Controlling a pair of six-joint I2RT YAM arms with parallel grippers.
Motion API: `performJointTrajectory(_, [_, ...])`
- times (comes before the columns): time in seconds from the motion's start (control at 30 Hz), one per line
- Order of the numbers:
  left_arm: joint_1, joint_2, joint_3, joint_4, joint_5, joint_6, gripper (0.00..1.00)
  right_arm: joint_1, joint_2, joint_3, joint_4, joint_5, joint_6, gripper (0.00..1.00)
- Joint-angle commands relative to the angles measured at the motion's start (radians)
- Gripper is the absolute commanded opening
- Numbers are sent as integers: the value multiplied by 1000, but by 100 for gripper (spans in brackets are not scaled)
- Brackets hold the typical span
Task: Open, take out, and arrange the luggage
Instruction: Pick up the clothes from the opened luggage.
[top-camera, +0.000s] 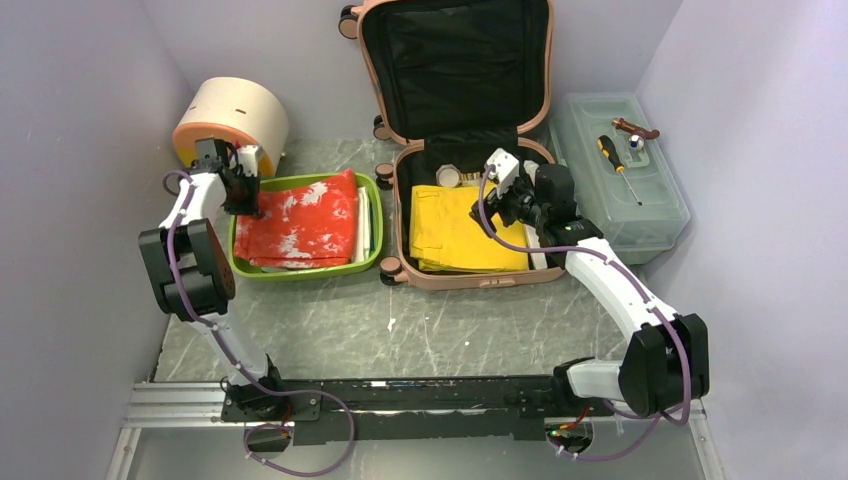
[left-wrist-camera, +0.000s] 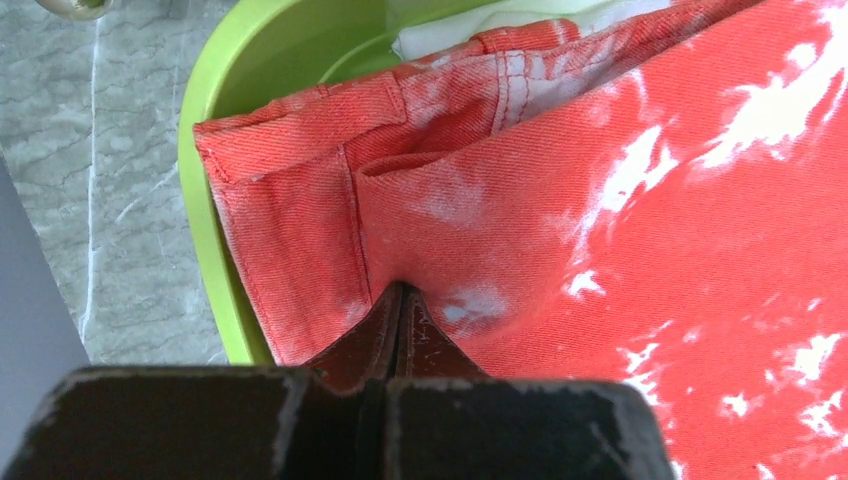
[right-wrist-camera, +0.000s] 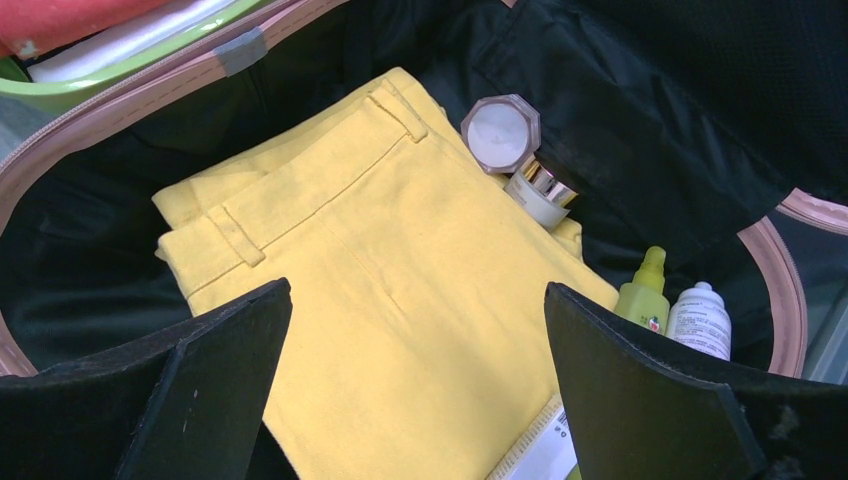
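Note:
The luggage (top-camera: 470, 282), a salmon-pink suitcase, lies open with its black-lined lid (top-camera: 455, 60) up against the back wall. Folded yellow trousers (top-camera: 455, 235) (right-wrist-camera: 400, 300) lie inside, beside a round jar (right-wrist-camera: 500, 130), a green bottle (right-wrist-camera: 645, 290) and a white bottle (right-wrist-camera: 700, 320). My right gripper (top-camera: 497, 205) (right-wrist-camera: 417, 288) hangs open just above the trousers, holding nothing. A red-and-white garment (top-camera: 305, 225) (left-wrist-camera: 600, 250) lies in the green tray (top-camera: 300, 270). My left gripper (top-camera: 245, 205) (left-wrist-camera: 400, 290) is shut at its left end, cloth puckering into the tips.
A translucent toolbox (top-camera: 620, 190) with a screwdriver (top-camera: 618, 165) on its lid stands right of the suitcase. A cream round box (top-camera: 235, 115) sits at the back left, close behind my left gripper. Grey walls close in on both sides.

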Motion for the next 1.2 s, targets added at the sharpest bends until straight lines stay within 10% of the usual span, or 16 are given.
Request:
performJointTrajectory(0.0, [0, -82, 30, -14, 29, 8, 0, -6, -10, 6, 20, -34, 8, 100])
performJointTrajectory(0.5, [-315, -79, 252, -115, 139, 50, 10, -7, -25, -32, 8, -90, -99, 100])
performJointTrajectory(0.8, [-439, -53, 408, -243, 182, 41, 91, 101, 125, 77, -202, -177, -390, 100])
performJointTrajectory(1.17, [-440, -169, 275, -209, 133, 51, 100, 224, 472, 386, -554, -176, -628, 100])
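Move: The yellow clothes in the opened suitcase have their middle about 3 cm left of the right gripper, level with it fore and aft and some 14 cm below. From that gripper, the octagonal jar stands about 12 cm ahead and 7 cm left, the white bottle 11 cm ahead and 13 cm right, both about 15 cm down. From the left gripper, the yellow clothes lie some 50 cm right and 5 cm back, at about its height; the red clothes' middle is 13 cm right, 3 cm back, 3 cm down. Lift the shut left fingers off the red clothes, then carry them about 22 cm right over them towards the suitcase, rising some 12 cm overall, turning clockwise and spreading wide. After a pause, bring the wide-open right gripper left and down, about 9 cm each, towards the waistband end of the yellow clothes, turning it roughly 30 degrees counter-clockwise and lowering its left side, without closing. ##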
